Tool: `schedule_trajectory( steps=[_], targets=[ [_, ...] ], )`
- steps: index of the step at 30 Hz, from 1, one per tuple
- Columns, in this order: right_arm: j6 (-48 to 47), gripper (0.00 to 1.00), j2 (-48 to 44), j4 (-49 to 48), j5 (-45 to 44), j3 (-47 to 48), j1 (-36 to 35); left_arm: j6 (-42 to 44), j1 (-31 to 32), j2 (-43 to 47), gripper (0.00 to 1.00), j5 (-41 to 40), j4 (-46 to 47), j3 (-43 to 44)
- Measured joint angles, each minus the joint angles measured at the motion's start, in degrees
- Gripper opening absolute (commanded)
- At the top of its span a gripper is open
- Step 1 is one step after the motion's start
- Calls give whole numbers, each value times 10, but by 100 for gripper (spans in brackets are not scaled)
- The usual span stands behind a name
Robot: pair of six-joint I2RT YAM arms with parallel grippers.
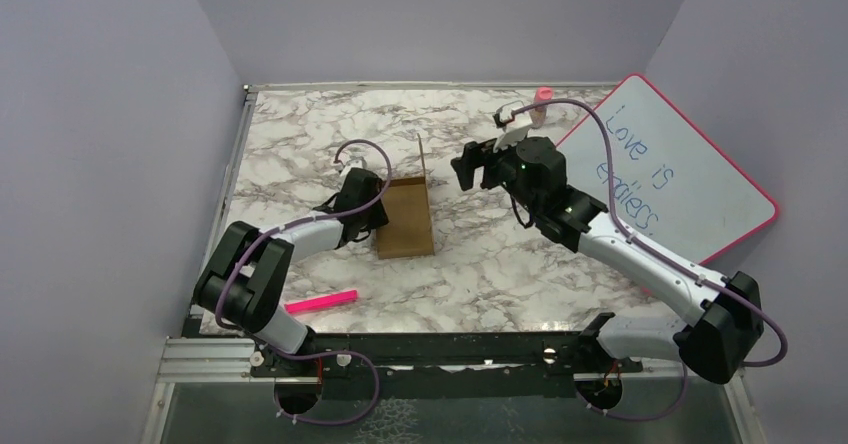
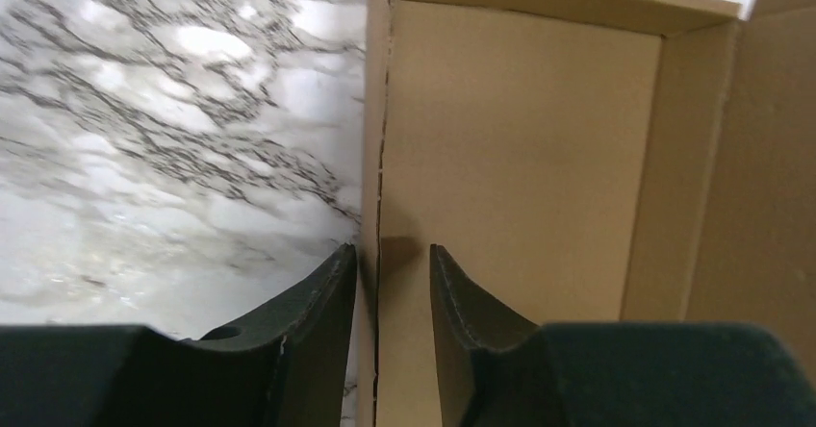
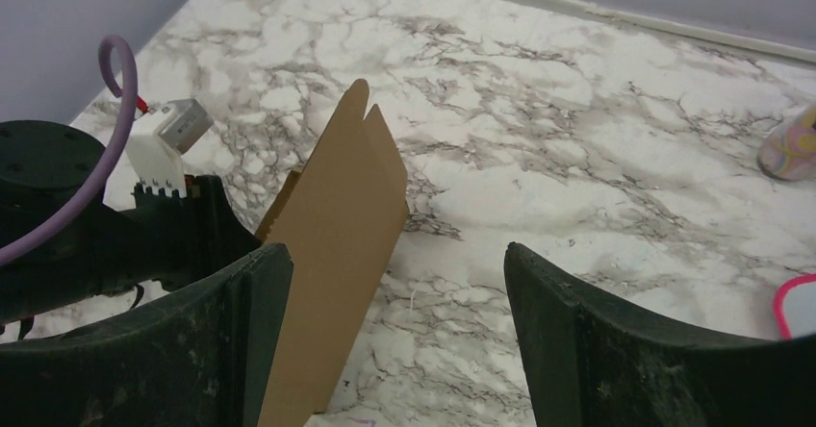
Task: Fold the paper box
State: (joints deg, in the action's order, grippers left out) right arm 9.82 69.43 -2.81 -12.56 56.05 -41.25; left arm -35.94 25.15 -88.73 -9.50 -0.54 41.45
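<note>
The paper box [image 1: 405, 219] is plain brown cardboard and lies on the marble table, its side walls folded up and one tall flap [image 1: 423, 159] standing upright at its far right. My left gripper [image 1: 378, 209] sits at the box's left wall. In the left wrist view the left gripper [image 2: 393, 254] straddles that wall [image 2: 373, 158]: one finger lies against the outside, the other stands inside, apart from the cardboard. My right gripper [image 1: 470, 167] hovers wide open just right of the flap. In the right wrist view the flap [image 3: 337, 225] leans by the left finger of the right gripper [image 3: 390, 263].
A pink-framed whiteboard [image 1: 680, 179] leans at the right. A pink marker [image 1: 321, 302] lies near the front left. A small pink object [image 1: 542, 97] stands at the back edge. Lavender walls enclose the table on three sides.
</note>
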Motion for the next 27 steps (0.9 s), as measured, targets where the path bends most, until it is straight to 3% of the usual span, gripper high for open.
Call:
schedule_trajectory(
  steps=[5, 16, 22, 27],
  targets=[
    [-9, 85, 40, 57, 31, 45, 0, -73, 0, 15, 38, 44, 93, -57],
    [-35, 77, 134, 191, 83, 186, 0, -166, 35, 15, 58, 104, 216, -94],
    [-47, 69, 184, 259, 87, 233, 0, -160, 24, 65, 80, 106, 218, -118],
    [-61, 59, 205, 302, 86, 238, 0, -120, -24, 133, 91, 104, 159, -110]
  ],
)
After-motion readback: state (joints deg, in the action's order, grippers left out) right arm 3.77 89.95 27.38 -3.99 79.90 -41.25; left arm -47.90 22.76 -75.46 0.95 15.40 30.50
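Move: The left gripper already straddles the tray's left wall. The tray's middle lies about 5 cm to that gripper's right, level ahead and just below it, and the upright lid some 9 cm right and 5 cm above; the pink bar is about 16 cm back and 11 cm left. From the right gripper, the lid's middle is roughly 8 cm left, 0 cm ahead and 19 cm down, the tray 12 cm left and 25 cm down. Push the tray with the left gripper about 7 cm to the right, rolling the wrist some 25 degrees, then open the fingers wide and lift up and back left, clear of the wall. Meanwhile sink the right gripper about 7 cm and carry it left towards the lid's top edge, tipping its fingers down and partly closing them around the edge. ##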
